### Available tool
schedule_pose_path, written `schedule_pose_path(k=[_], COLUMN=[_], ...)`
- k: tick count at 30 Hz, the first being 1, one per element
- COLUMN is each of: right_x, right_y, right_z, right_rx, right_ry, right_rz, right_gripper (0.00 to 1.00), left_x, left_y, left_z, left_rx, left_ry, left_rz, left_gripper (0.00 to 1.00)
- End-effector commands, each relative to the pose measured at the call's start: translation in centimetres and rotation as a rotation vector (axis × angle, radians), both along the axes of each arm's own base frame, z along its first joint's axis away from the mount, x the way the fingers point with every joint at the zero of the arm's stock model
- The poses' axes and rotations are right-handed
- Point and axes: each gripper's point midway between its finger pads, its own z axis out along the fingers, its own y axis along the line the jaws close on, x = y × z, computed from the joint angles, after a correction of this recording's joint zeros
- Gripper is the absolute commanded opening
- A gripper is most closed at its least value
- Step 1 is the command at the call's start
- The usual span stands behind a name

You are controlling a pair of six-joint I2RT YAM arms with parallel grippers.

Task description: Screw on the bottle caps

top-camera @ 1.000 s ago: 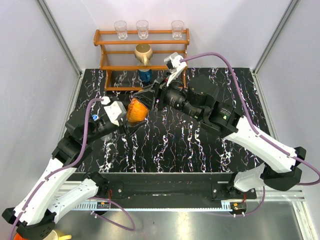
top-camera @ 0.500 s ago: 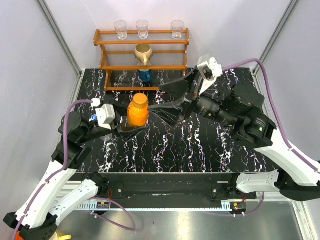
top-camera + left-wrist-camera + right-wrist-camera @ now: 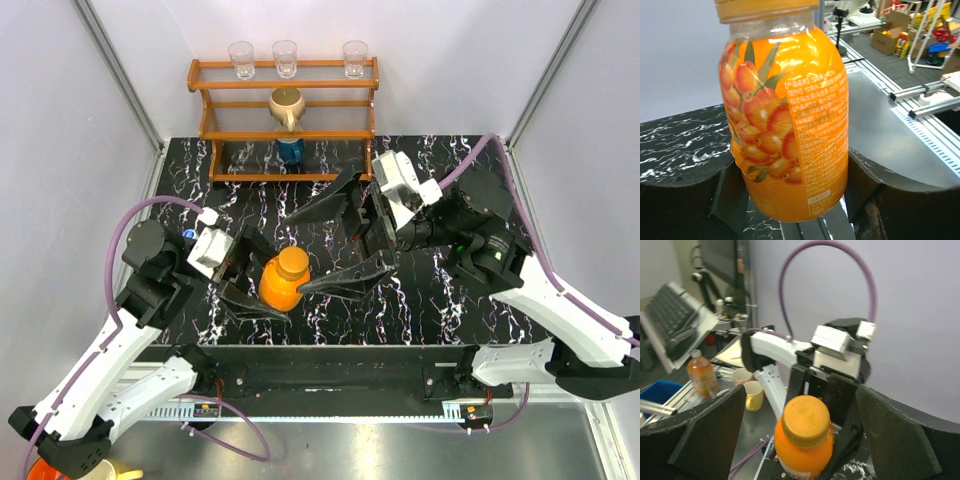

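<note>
The small orange bottle [image 3: 280, 290] is held in the air above the table with the orange cap [image 3: 292, 262] on its neck. My left gripper [image 3: 268, 286] is shut on the bottle's lower body. In the left wrist view the bottle [image 3: 790, 115] fills the frame between both fingers [image 3: 685, 200]. My right gripper [image 3: 300, 250] hangs wide open around the cap without touching it. Its wrist view shows the cap [image 3: 806, 421] between the spread fingers [image 3: 705, 430]. A small white cap with a blue rim [image 3: 189, 236] lies by the left arm. The clear bottle is out of view.
A wooden rack [image 3: 285, 120] stands at the back with three drinking glasses [image 3: 285, 57] on top, a beige jug [image 3: 287, 105] on its shelf and a dark blue container [image 3: 291, 150] below. White walls close in on both sides of the table.
My right gripper let go of the orange cap, opened wide and drew back. My left gripper carried the bottle from the table's middle left toward the front edge.
</note>
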Motion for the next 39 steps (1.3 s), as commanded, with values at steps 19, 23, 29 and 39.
schedule_pose_path(k=[19,23,29,39], right_x=[-3.6,-3.3,-2.6,-0.6], right_y=[0.5,0.6,0.8,1.7], right_z=[-0.7,-0.9,-1.1,-1.9], right_rx=[0.031,0.018,0.014,-0.011], right_ry=[-0.049,-0.029,-0.008,0.057], right_rz=[0.408,0.413,0.403,0.307], right_gripper=[0.75,0.66,0.48,0.26], left_x=[-2.1,-1.9,-1.5,-0.1], left_y=[0.8,0.7,0.6,0.3], left_z=[2.6,2.7,2.7,3.3], left_rx=[-0.046,-0.053,-0.060,-0.093], left_ry=[-0.098,-0.104,-0.105,-0.113], left_rz=[-0.081,-0.066,-0.043,0.043], left_gripper=[0.18,0.18,0.17,0.17])
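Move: Just off the right fingertips, the orange cap on the orange bottle lies about 3 cm below the right hand point, 2 cm to its left and 1 cm back. The bottle's body is some 9 cm below that hand, 3 cm to its left and 1 cm back. Far below on the table, the blue-capped bottle stands roughly 17 cm ahead and 21 cm left of it. From the left hand, already gripping the bottle, the cap is about 9 cm up and 2 cm right, level fore and aft. Swinging back about 3 cm while sinking 2 cm and edging left, the wide-open right hand turns some 20 degrees counter-clockwise to bring its fingers round the orange cap. They then close to about half-open and pinch its sides as the hand eases forward a little over 1 cm. The left hand, after drawing back about 1 cm, keeps its grip on the bottle. ##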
